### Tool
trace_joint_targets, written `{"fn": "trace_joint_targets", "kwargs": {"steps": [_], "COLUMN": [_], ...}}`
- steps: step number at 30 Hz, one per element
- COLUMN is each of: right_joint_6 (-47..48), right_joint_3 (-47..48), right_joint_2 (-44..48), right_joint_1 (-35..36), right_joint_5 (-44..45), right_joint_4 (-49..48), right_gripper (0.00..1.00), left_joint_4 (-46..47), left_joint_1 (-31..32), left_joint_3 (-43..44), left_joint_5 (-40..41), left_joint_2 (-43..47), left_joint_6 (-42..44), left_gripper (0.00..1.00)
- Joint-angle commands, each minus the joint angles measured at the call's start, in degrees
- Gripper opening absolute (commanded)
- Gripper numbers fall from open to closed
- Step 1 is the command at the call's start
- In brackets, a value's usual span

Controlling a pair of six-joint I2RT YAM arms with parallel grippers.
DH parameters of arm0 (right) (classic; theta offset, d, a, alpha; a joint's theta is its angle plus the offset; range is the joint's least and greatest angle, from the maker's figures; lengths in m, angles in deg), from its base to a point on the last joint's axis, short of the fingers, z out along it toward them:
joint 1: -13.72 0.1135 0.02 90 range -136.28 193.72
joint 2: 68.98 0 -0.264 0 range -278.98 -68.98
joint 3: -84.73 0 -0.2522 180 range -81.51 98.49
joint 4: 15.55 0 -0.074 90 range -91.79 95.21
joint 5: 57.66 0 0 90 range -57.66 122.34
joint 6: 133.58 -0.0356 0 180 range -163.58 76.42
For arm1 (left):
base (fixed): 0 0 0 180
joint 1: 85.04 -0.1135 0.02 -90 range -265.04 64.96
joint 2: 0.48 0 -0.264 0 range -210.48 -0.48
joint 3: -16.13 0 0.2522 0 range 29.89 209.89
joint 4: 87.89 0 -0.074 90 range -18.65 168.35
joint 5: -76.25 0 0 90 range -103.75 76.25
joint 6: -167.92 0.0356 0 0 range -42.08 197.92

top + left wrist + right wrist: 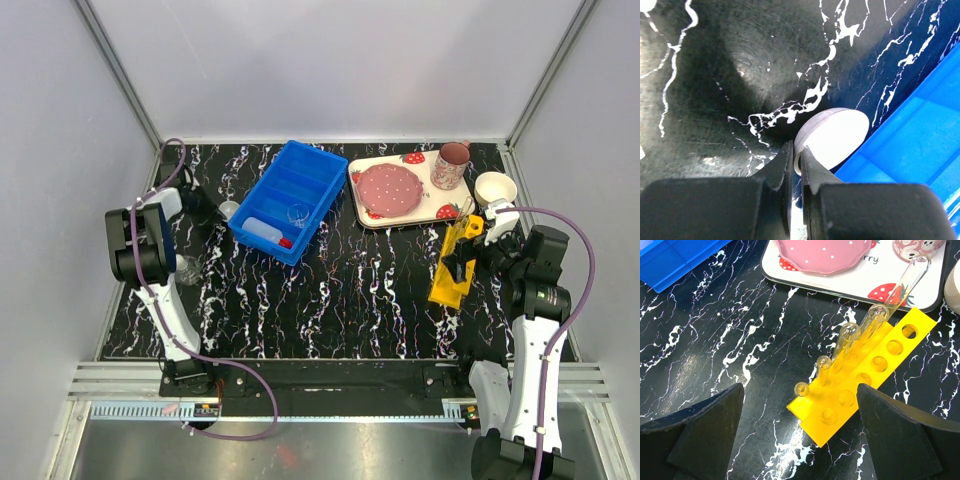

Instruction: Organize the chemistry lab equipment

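My left gripper (799,160) is shut on the rim of the tiny white round dish (837,136), which lies on the black marble table just beside the blue bin (925,145). From above, the dish (229,209) lies left of the bin (290,198), with the left gripper (214,210) on it. In the bin lie a translucent squeeze bottle (263,231) with a red nozzle and a clear beaker (298,213). My right gripper (800,390) hangs open over the near end of the yellow holed rack (867,382), which holds several thin clear tubes (846,335).
A strawberry-print tray (440,205) carries a pink plate (389,188) and a pink mug (451,165). A cream bowl (495,187) stands right of it. Another clear beaker (187,268) stands by the left arm. White walls enclose the table.
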Motion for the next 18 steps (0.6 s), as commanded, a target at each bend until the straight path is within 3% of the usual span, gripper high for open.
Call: {"fn": "trace_joint_targets", "kwargs": {"steps": [1,12,18], "right_joint_6": [0.68,0.24,3.84], "right_joint_3": [0.12,1.09,7.41], "right_joint_2": [0.28,3.27,4.32], "right_joint_1": [-0.63,-0.63,-0.63], "right_joint_5": [-1.22,1.49,6.68], "right_joint_4": [-1.20,-0.68,5.80], "right_gripper": [1.00,1.00,1.00], "left_joint_4": [2.97,10.17,15.61], "left_joint_1": [-0.80,-2.56,-2.56], "left_joint_3": [-1.11,-10.68,-18.05], "left_joint_5": [3.96,4.93,-0.41], "left_joint_2": [6.30,22.73,31.79], "left_joint_6": [-0.26,-3.78,-7.98], "left_gripper": [0.06,0.03,0.02]}}
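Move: The left hand already pinches the white dish by its rim, with the dish's middle about 3 cm to the right. The blue bin's middle lies roughly 20 cm to the right and 3 cm ahead at nearly the same height, with the wash bottle in it about 13 cm right and 5 cm back. The glass flask stands some 15 cm back and 7 cm left. From the right hand, the bin is about 24 cm ahead, 46 cm left and 20 cm below. Still pinching the white dish's rim, the left hand lifts about 12 cm, fingertips tilting up some 20 degrees. ##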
